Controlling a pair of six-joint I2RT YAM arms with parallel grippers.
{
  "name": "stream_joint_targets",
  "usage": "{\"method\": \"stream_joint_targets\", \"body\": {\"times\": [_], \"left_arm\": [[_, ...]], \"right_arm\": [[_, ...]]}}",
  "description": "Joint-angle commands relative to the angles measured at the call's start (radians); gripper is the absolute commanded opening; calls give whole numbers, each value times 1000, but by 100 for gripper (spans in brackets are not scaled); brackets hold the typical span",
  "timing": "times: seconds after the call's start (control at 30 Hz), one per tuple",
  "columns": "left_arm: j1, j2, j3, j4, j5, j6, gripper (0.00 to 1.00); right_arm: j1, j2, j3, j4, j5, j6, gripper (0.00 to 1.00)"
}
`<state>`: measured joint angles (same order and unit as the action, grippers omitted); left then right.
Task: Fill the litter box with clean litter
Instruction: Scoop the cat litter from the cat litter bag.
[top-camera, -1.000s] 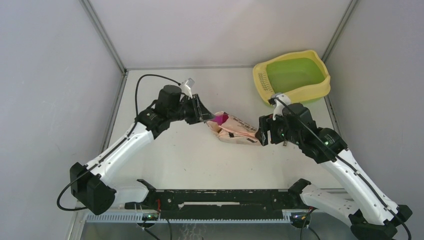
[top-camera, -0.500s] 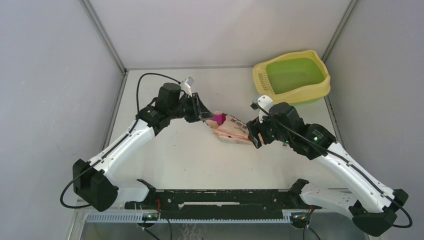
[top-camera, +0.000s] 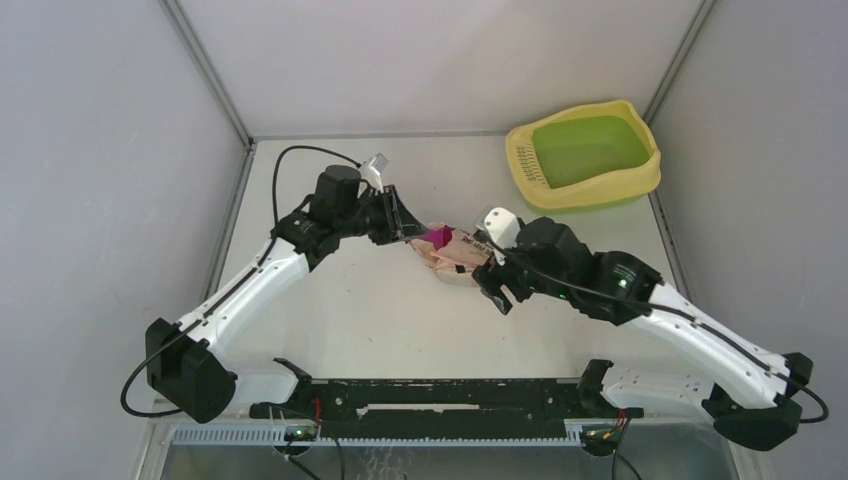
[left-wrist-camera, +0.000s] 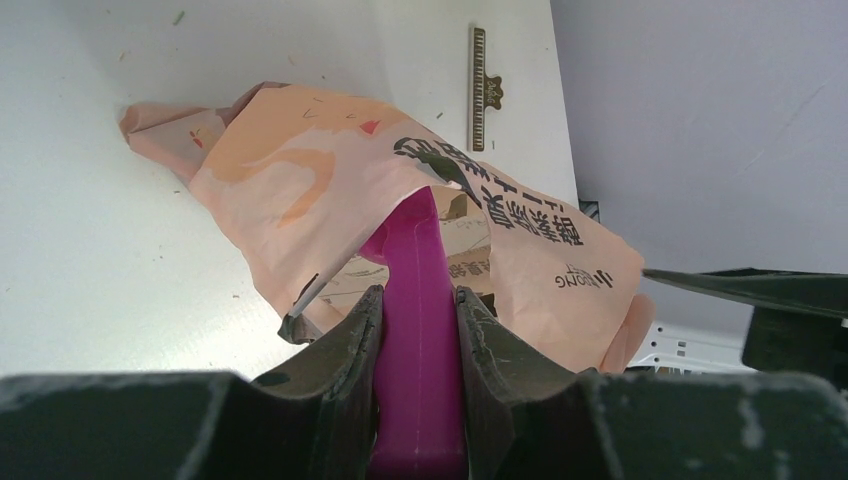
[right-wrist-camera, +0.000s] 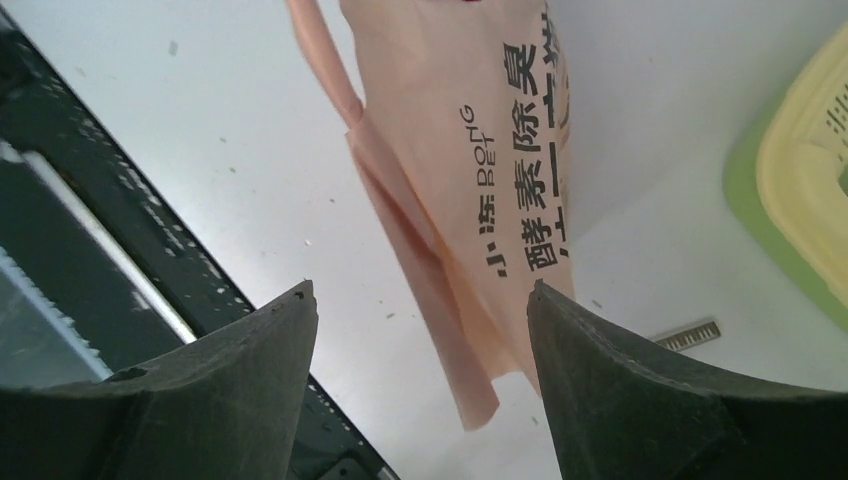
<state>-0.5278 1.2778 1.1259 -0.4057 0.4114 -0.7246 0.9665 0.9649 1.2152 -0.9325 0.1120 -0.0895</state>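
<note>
The litter box (top-camera: 640, 183), pale yellow with a green basin, stands at the far right corner; its rim (right-wrist-camera: 800, 170) also shows in the right wrist view. A peach-pink printed bag (top-camera: 462, 260) lies mid-table. My left gripper (top-camera: 405, 225) is shut on the handle of a magenta scoop (left-wrist-camera: 418, 330), whose head is inside the bag's mouth (left-wrist-camera: 300, 190). My right gripper (top-camera: 495, 290) hangs open over the bag's other end (right-wrist-camera: 470, 180), with nothing held. Tiny dark specks of litter (right-wrist-camera: 390, 316) dot the table. None shows in the basin.
A small ruled strip (left-wrist-camera: 478, 88) lies on the table between the bag and the litter box. A black rail (top-camera: 430, 395) runs along the near edge between the arm bases. Grey walls close in both sides.
My right arm has moved a little left over the bag's right end, and its jaws have widened. The left gripper and scoop have stayed put.
</note>
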Motion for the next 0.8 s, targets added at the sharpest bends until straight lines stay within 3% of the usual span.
{"method": "stream_joint_targets", "body": {"times": [0.0, 0.37, 0.4, 0.53, 0.57, 0.6, 0.77], "left_arm": [[9, -17, 71, 47, 20, 23, 0], [11, -14, 54, -37, -4, 61, 0], [11, -11, 51, -50, -11, 67, 0], [9, 4, 51, -124, -53, 103, 0], [9, 7, 53, -143, -70, 113, 0], [8, 10, 56, -162, -88, 123, 0], [-12, 43, 85, -232, -167, 160, 1]], "right_arm": [[16, 58, 18, 5, 136, -65, 84], [-82, 171, -16, 64, 185, -172, 82], [-97, 177, -29, 77, 172, -177, 78], [-146, 196, -46, 88, 106, -170, 14], [-149, 192, -47, 87, 95, -166, 6], [-144, 184, -52, 90, 93, -159, 0], [-63, 111, -86, 101, 99, -148, 0]]}}
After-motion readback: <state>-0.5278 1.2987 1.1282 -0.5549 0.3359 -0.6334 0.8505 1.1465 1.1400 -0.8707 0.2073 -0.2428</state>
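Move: Just ahead of the open right hand, about 5 cm out, 1 cm to its right and 7 cm down, is the litter bag's rolled edge; the bag's middle is some 11 cm ahead, 6 cm left and 14 cm down. The litter tray stands roughly 38 cm ahead and 25 cm to that hand's right. From the left hand, whose scoop is already in the bag's mouth, the bag's middle is about 7 cm right, 2 cm ahead and 13 cm below. Reaching down and forward, about 6 cm down and 5 cm ahead with a slight drift right, the right hand tips its fingers more steeply and shuts them from wide open, pinching the bag's rolled edge. Late on, the left hand keeps its hold on the scoop and sinks about 4 cm, easing left and tipping the blade down in the bag's mouth. ##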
